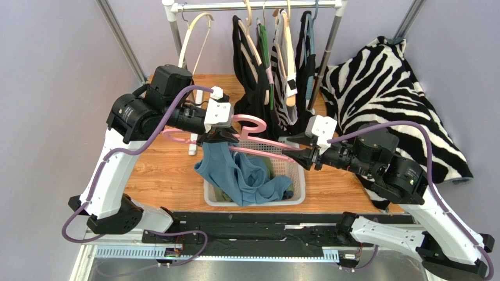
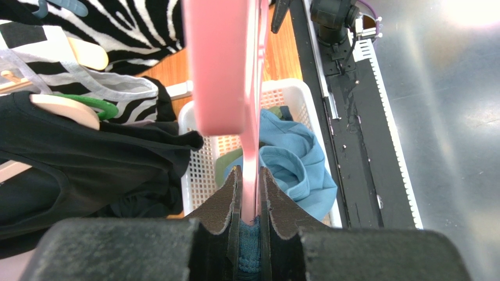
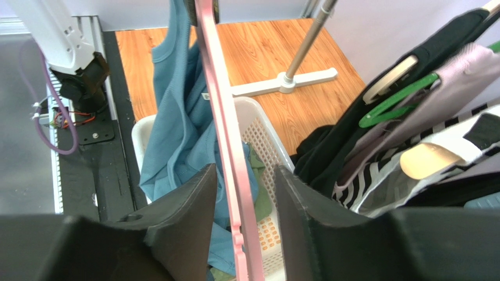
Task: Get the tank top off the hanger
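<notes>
A pink hanger (image 1: 249,124) is held level above the white basket (image 1: 296,201). My left gripper (image 1: 212,137) is shut on the hanger (image 2: 223,70) near its middle, and a bit of blue cloth is pinched between the jaws under it. The blue tank top (image 1: 240,175) hangs from the hanger by that gripper and drapes down into the basket. My right gripper (image 1: 290,153) is open at the hanger's right end. In the right wrist view the pink bar (image 3: 220,117) passes between the fingers (image 3: 245,170) without touching them, and the tank top (image 3: 176,117) hangs to the bar's left.
Behind the basket stands a clothes rail (image 1: 258,6) with several dark and striped garments on hangers (image 1: 276,64) and one bare cream hanger (image 1: 196,35). Its foot (image 3: 287,82) rests on the wooden table. A zebra-print cloth (image 1: 387,99) lies at the back right.
</notes>
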`<move>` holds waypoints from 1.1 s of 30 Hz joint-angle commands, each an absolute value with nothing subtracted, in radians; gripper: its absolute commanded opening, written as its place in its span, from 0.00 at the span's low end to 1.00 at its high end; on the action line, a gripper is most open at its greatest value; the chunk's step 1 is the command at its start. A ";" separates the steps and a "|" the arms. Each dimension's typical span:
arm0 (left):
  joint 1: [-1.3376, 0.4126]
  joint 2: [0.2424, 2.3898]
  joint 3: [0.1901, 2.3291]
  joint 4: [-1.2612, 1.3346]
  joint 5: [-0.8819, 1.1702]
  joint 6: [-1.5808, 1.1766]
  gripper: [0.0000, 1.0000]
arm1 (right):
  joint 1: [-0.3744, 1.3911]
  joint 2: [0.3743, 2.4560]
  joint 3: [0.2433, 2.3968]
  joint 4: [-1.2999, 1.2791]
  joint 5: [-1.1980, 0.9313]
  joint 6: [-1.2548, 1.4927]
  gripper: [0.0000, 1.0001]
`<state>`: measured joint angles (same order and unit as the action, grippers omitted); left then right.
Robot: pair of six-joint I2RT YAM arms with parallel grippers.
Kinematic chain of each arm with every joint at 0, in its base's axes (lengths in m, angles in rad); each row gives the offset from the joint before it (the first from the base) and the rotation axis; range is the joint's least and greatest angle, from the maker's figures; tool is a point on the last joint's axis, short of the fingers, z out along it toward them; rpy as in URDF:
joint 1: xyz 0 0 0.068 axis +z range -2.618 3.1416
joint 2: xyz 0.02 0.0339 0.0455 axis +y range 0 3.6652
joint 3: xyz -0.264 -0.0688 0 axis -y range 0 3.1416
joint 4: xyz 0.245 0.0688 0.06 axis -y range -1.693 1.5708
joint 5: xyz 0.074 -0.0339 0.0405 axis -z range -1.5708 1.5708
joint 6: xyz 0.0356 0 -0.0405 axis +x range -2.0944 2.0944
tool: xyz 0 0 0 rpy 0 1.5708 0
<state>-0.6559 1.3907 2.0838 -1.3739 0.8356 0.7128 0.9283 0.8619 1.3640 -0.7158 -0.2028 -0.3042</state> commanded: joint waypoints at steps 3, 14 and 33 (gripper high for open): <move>-0.670 1.368 2.106 -1.513 0.865 0.727 0.00 | 0.928 0.873 1.351 -0.686 -0.285 -0.295 0.20; -0.670 1.345 2.131 -1.457 0.828 0.674 0.01 | 0.927 0.850 1.341 -0.696 -0.275 -0.258 0.00; -0.669 1.106 1.922 -1.118 0.103 0.534 0.72 | 0.928 0.749 1.333 -0.692 -0.210 -0.175 0.00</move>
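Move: The pink hanger is still pinched by the left fingers, its middle about 3 cm to their right. The blue tank top hangs some 18 cm below and 2 cm to the right, and the basket about 30 cm below, 6 cm ahead and 6 cm to the right. From the right hand, whose open fingers straddle the hanger's right arm, the hanger's middle lies about 11 cm to the left and 1 cm ahead, at about the same height. Close the right fingers on the hanger's right arm while the left hand stays put and keeps its pinch. Only then open the left fingers, let go of hanger and strap, and draw the left hand away about 7 cm left, rising and going forward some 4 cm each, turning roughly 30 degrees counter-clockwise. Meanwhile ease the right hand back and then right, about 2 cm each, keeping its grip. ##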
